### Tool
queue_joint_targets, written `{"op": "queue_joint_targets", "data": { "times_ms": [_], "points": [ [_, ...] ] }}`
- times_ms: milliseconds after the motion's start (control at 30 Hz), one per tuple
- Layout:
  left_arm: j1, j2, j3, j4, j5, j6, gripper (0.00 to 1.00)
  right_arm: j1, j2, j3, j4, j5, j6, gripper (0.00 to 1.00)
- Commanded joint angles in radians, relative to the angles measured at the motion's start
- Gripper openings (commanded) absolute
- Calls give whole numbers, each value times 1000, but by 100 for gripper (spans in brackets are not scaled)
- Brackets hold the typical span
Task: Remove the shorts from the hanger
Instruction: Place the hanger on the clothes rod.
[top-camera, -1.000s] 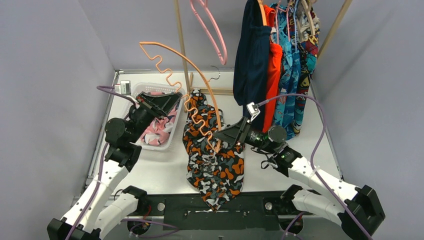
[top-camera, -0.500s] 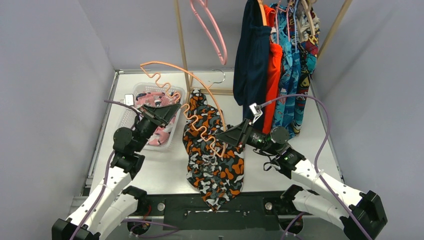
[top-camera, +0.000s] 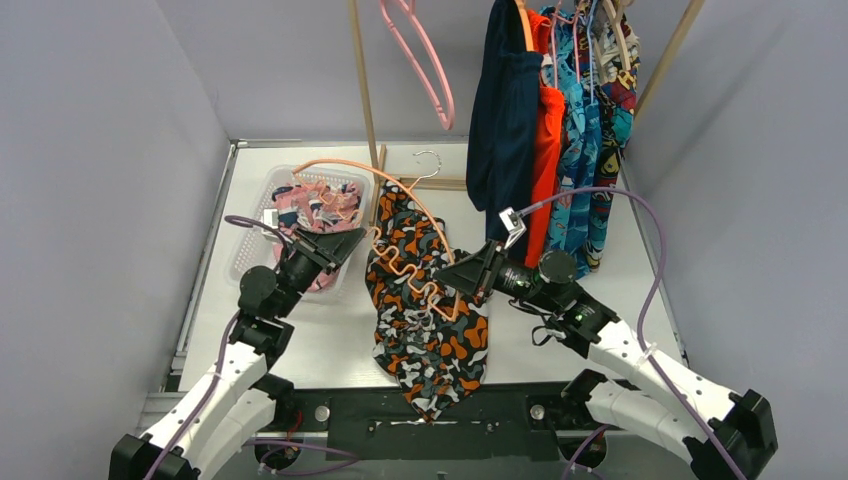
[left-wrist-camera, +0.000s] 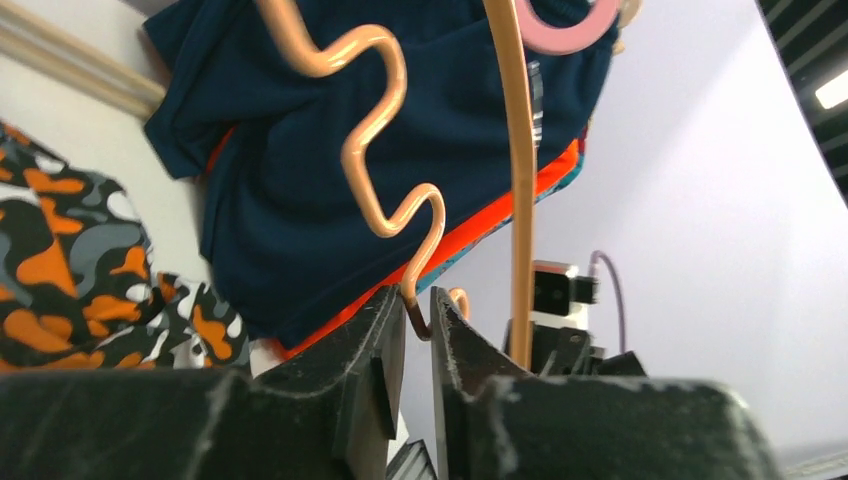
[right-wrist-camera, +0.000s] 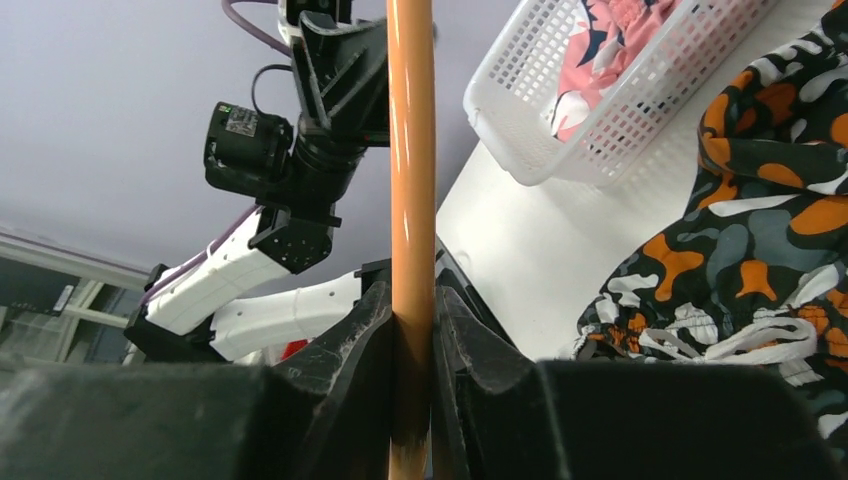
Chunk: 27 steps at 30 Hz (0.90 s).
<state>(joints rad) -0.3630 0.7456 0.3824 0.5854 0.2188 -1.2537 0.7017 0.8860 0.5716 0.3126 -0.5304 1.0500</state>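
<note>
An orange hanger with a wavy lower bar is held between both grippers, well above the black shorts with orange-white print, which lie flat on the table. My left gripper is shut on the middle of the wavy bar, with the thin wire between its tips. My right gripper is shut on the hanger's straight arm, jaws pressed on both sides. Navy, orange-red and teal patterned shorts hang on the rail at the back right.
A white basket at the left holds pink printed shorts, close beside the left gripper. An empty pink hanger hangs from the wooden rack, whose post stands behind the orange hanger. Grey walls close in both sides.
The orange hanger has dropped and tilted down toward the printed shorts. My left arm moved down. My right jaws closed onto the hanger's arm.
</note>
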Motion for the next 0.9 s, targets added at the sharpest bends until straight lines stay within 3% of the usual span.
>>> {"op": "queue_joint_targets", "data": {
  "times_ms": [0, 100, 233, 567, 700, 867],
  "points": [
    [-4, 28, -30, 42, 70, 13, 24, 8, -76, 126, -115, 113, -114, 0],
    [-4, 59, -11, 5, 106, 39, 49, 10, -95, 187, -271, 204, -183, 0],
    [-4, 103, 26, -80, 153, 91, 64, 10, -103, 260, -450, 297, -260, 0],
    [-5, 138, 50, -180, 202, 135, 68, 9, -89, 454, -896, 558, -385, 0],
    [-7, 138, 84, -258, 187, 185, 73, 10, -52, 530, -947, 622, -430, 0],
    [-8, 185, 200, -477, 167, 333, 77, 10, 50, 673, -961, 723, -528, 0]
  ]
}}
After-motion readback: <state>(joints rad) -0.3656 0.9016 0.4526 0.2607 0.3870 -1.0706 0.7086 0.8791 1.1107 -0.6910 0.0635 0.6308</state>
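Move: The right hand carries the bare orange hanger by its arch. The navy shorts, marking the clothes rod's near stretch, hang about 28 cm ahead and 12 cm right of it; the empty pink hanger is some 35 cm ahead, 2 cm left and 22 cm up. The camo shorts lie 27 cm below, 7 cm ahead. From the left hand those shorts lie 14 cm right, 3 cm back and 29 cm down; the basket 11 cm ahead, 21 cm left. The left fingers let go of the hanger's wavy bar, opening wide as the hand sinks about 9 cm and slightly right, towards the camo shorts. The right hand, still pinching the arch, carries the hanger some 10 cm right and 5 cm forward towards the navy shorts, rising a little and settling back, while its fingers tip down some 35 degrees and swing clockwise. ##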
